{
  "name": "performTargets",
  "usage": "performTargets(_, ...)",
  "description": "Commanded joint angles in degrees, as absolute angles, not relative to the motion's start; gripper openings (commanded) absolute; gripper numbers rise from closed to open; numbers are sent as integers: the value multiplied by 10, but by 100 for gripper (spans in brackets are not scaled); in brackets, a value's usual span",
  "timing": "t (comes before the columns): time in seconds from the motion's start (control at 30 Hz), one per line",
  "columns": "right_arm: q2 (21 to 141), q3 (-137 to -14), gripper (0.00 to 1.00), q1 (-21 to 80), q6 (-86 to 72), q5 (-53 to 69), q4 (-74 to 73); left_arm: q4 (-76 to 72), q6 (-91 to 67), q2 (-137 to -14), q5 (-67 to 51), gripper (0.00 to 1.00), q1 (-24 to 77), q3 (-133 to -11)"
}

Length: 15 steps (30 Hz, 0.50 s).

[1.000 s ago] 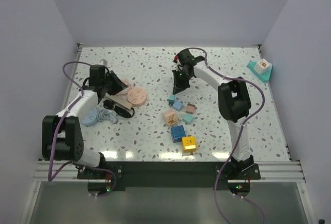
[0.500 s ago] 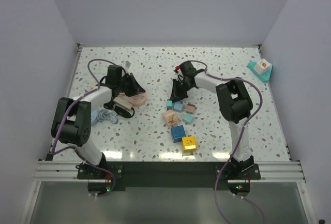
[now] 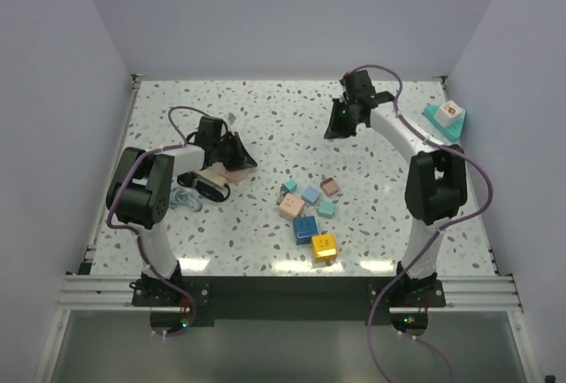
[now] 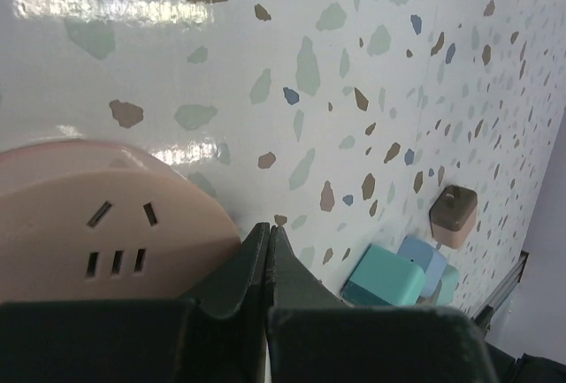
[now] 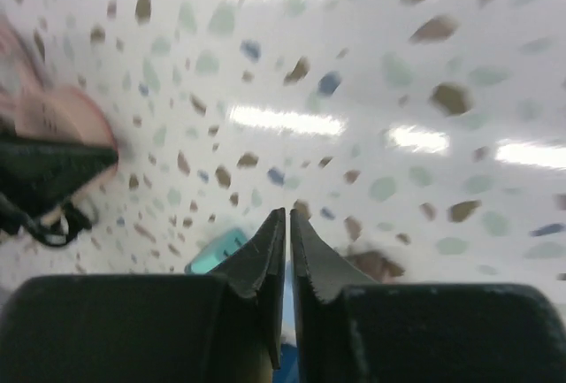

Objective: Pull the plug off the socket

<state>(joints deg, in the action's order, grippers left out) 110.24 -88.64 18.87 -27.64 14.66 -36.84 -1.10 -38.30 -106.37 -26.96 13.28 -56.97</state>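
Note:
The socket (image 3: 232,172) is a round pink disc beside a cream bar, lying left of the table's middle. Up close its pink face (image 4: 97,224) shows several slots. My left gripper (image 3: 240,158) hangs over the socket's right end. Its fingertips (image 4: 268,229) are pressed together just past the pink edge and hold nothing. The plug's thin black cord (image 3: 203,186) coils at the socket's near-left side; I cannot tell the plug head apart from the dark shapes there. My right gripper (image 3: 332,128) is raised over the far middle, its jaws (image 5: 288,215) together but for a hairline slit and empty.
Several small coloured cubes (image 3: 308,210) lie scattered in the middle, among them a yellow one (image 3: 323,244) nearest the front. A teal holder with a white block (image 3: 446,118) stands at the far right edge. A pale blue coil (image 3: 181,197) lies beside the black cord.
My left gripper closed and slid right along the socket. My right arm lifted away from the cubes and swung a little right and toward the far side; some cubes have shifted slightly.

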Motion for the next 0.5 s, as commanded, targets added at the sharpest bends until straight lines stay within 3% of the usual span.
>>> performTargets(0.0,1095,-976,13,154,-265,-35,-434,-1,-372,-1078,-237,0,138,-611)
performTargets(0.03,1113,-1010,32,134,-266,-66,-457,23,-369,-1084,-211,0,138,-616)
performTargets(0.1,1131,-1044,51,99,-277,-132,-475,75,-364,-1091,-180,0,138,-635)
performTargets(0.13,1147,-1075,66,88,-282,-154,-492,94,-356,-1097,-149,0,138,-641)
performTargets(0.17,1157,-1092,73,77,-290,-172,-497,124,-354,-1099,-133,0,138,-644)
performTargets(0.37,1220,-1193,96,11,-330,-279,-510,157,-342,-1089,-83,0,113,-625)
performTargets(0.47,1244,-1229,99,-14,-354,-312,-514,156,-335,-1078,-84,0,95,-610)
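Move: Far off to the right hand's right, some 43 cm, and 13 cm ahead, the white plug sits on the teal socket, about 6 cm lower than the hand. Behind that hand, roughly 10 cm back, is a small pink block; a blue one lies 12 cm back and 5 cm to the left. The left hand has the round pink socket's middle about 6 cm to its left, with the black cable some 15 cm left and 5 cm back. Sweeping fast to its right and forward, about 26 and 12 cm, the right hand heads for the white plug on the teal socket, rising at first, opening from nearly shut to wide and turning some 40 degrees clockwise. The left hand, fingers still shut against the right edge of the round pink socket, slides forward a little, then pushes the socket about 4 cm left. ##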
